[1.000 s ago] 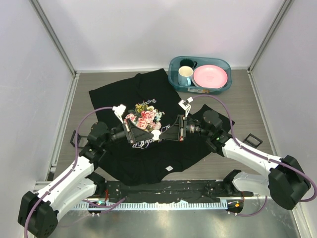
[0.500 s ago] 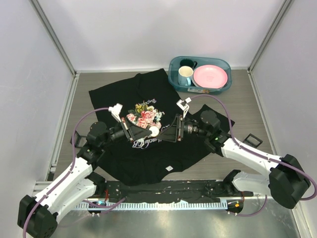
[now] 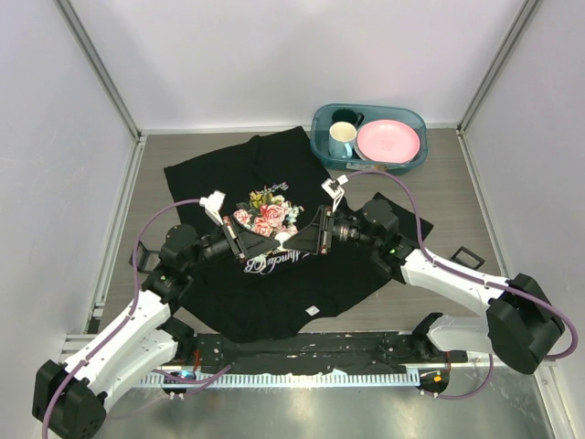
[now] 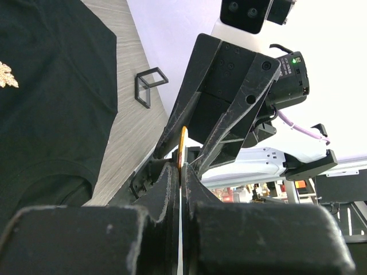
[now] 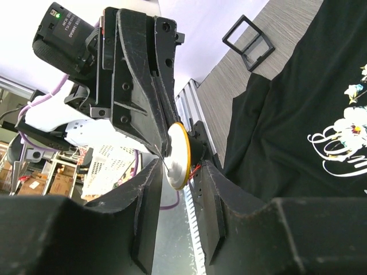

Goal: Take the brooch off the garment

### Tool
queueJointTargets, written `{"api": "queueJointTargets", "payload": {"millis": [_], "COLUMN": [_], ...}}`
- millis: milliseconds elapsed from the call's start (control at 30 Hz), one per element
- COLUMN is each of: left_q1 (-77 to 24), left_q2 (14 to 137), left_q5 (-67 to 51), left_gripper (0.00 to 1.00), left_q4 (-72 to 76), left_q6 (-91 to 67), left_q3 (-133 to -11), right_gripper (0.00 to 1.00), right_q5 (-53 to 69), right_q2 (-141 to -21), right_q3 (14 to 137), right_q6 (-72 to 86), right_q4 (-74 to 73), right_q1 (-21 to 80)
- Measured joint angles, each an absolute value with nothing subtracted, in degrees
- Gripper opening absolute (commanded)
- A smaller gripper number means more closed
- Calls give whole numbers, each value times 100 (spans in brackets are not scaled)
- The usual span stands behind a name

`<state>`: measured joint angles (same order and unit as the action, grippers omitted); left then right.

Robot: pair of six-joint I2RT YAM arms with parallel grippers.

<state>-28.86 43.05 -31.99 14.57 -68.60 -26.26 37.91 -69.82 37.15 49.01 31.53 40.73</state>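
Observation:
The garment (image 3: 265, 293), a black T-shirt with a pink rose print, lies flat on the table. Above its print my two grippers meet tip to tip. The brooch (image 5: 179, 156) is a small disc with an orange rim and a white back, its pin wire showing and no cloth on it. My left gripper (image 4: 181, 169) is shut on the brooch (image 4: 182, 148), seen edge-on. My right gripper (image 5: 179, 166) is open, a finger on each side of the disc with gaps. From above, the brooch (image 3: 288, 240) sits between the left gripper (image 3: 276, 240) and the right gripper (image 3: 304, 240).
A teal bin (image 3: 368, 110) with two mugs and a pink plate stands at the back right. A small black square frame (image 3: 467, 258) lies on the table right of the shirt. A white label (image 3: 313, 311) sits near the shirt's neckline.
My right gripper has slid left towards the left gripper and its fingers now straddle the brooch. The left gripper stays shut on the brooch and has shifted slightly left.

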Motion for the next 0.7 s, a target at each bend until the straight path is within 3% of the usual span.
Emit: {"api": "queueJointTargets", "payload": {"millis": [500,700], "left_q1": [-2877,-2867], "left_q2": [4272,4224], "left_q5": [-3127,-3081], "left_gripper": [0,0], "left_q4": [1457,1428], "left_q6": [-6829,-6667], "left_q3": [-2626,-2626], "right_gripper": [11,10], "right_q5": [3566,3483], "right_q2": [-7026,-7111], "right_q3": [3730,3730], "right_q6": [5159,5422], "right_q4": [3389,3524], "right_q1": [4119,4136]}}
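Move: Just off its fingertips, about 3 cm to the left and at nearly the same height, the right hand has the brooch, which the left hand already holds by its edge; from the left hand its middle lies some 2 cm right and 1 cm ahead. Down on the garment, roughly 22 cm below the right hand, the flower print lies about 11 cm ahead and 7 cm left, and the white lettering 2 cm ahead and 4 cm left. Closing its half-open fingers, the right hand eases up about 1 cm, slightly forward and left onto the brooch, and pinches the disc's near edge between its fingertips, rolling and tipping only a few degrees. The left hand stays practically in place, fingers still shut on the opposite edge. ##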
